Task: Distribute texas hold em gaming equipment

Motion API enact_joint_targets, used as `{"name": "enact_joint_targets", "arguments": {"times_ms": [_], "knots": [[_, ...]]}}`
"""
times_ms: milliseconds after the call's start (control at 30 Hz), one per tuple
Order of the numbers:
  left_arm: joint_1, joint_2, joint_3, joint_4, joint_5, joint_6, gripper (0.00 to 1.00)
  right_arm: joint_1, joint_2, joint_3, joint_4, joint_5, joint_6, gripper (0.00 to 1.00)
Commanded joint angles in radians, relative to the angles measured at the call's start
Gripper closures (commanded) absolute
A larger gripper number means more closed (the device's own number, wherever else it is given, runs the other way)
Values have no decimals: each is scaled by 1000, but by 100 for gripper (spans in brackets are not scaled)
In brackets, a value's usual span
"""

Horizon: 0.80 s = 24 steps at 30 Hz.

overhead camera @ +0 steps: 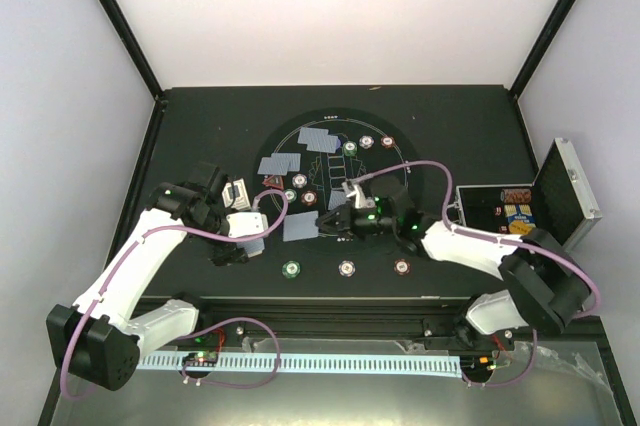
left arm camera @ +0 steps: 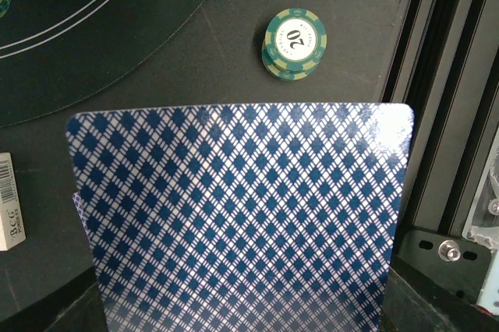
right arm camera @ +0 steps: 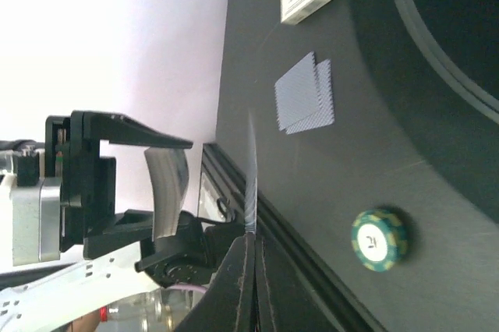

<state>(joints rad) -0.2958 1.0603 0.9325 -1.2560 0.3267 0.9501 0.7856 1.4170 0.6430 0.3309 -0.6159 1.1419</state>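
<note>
My left gripper (overhead camera: 240,238) is shut on a deck of blue-backed playing cards (left arm camera: 242,215). The deck fills the lower middle of the left wrist view, with the fingertips showing at its sides. My right gripper (right arm camera: 253,240) is shut on a single card (right arm camera: 251,180), seen edge-on, which hangs above the table right of the deck (overhead camera: 300,226). Two cards (right arm camera: 304,94) lie overlapped on the table by the left gripper. A green chip (left arm camera: 294,42) sits near the front edge (overhead camera: 291,269). More cards (overhead camera: 318,138) and chips (overhead camera: 368,142) lie on the round mat.
An open silver-edged black case (overhead camera: 568,191) stands at the right. A white card box (overhead camera: 235,196) lies beside the left arm. Two further chips (overhead camera: 346,268) sit along the mat's front. A black rail (left arm camera: 444,114) runs along the near table edge.
</note>
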Motion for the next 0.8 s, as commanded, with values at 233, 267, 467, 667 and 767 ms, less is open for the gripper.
{"name": "enact_joint_targets", "arguments": {"times_ms": [233,267,467,667,767], "knots": [[3,-20,8,-6,-14,17,98,-321,-56,-37,-194,-72,-210,99],[3,-20,10,-8,-14,17,98,-341,-38,-23,-230,-73,-239,99],[3,-21,12,-14,-17,15,98,-386,100,52,-269,-63,-316,99],[3,-20,12,-17,-15,17,98,-385,213,93,-228,-75,-313,99],[3,-18,15,-19,-17,18,99,-385,243,102,-231,-74,-320,99]]}}
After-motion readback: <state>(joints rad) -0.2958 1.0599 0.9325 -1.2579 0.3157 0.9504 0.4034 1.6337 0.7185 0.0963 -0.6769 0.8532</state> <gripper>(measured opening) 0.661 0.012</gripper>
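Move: The right hand holds a card. The single card lying on the layout lies about 14 cm ahead, 5 cm right and 14 cm below it. At much the same depth, the green chips are 7 cm ahead and 9 cm right, the blue-orange chips 15 cm ahead and 13 cm right, and the orange-black chips 17 cm ahead and 5 cm left. From the left hand the lying card is roughly 21 cm ahead, 28 cm right and 13 cm down. Rightward and forward, about 10 cm each way, the right hand swings the pinched card towards the card lying on the layout, already sinking as it goes; then the sideways travel stops and it drops nearly straight, some 9 cm down in all. The fingers tip about 15 degrees further down and turn a little clockwise, staying shut on the card. The left hand stays put, still gripping the deck. ##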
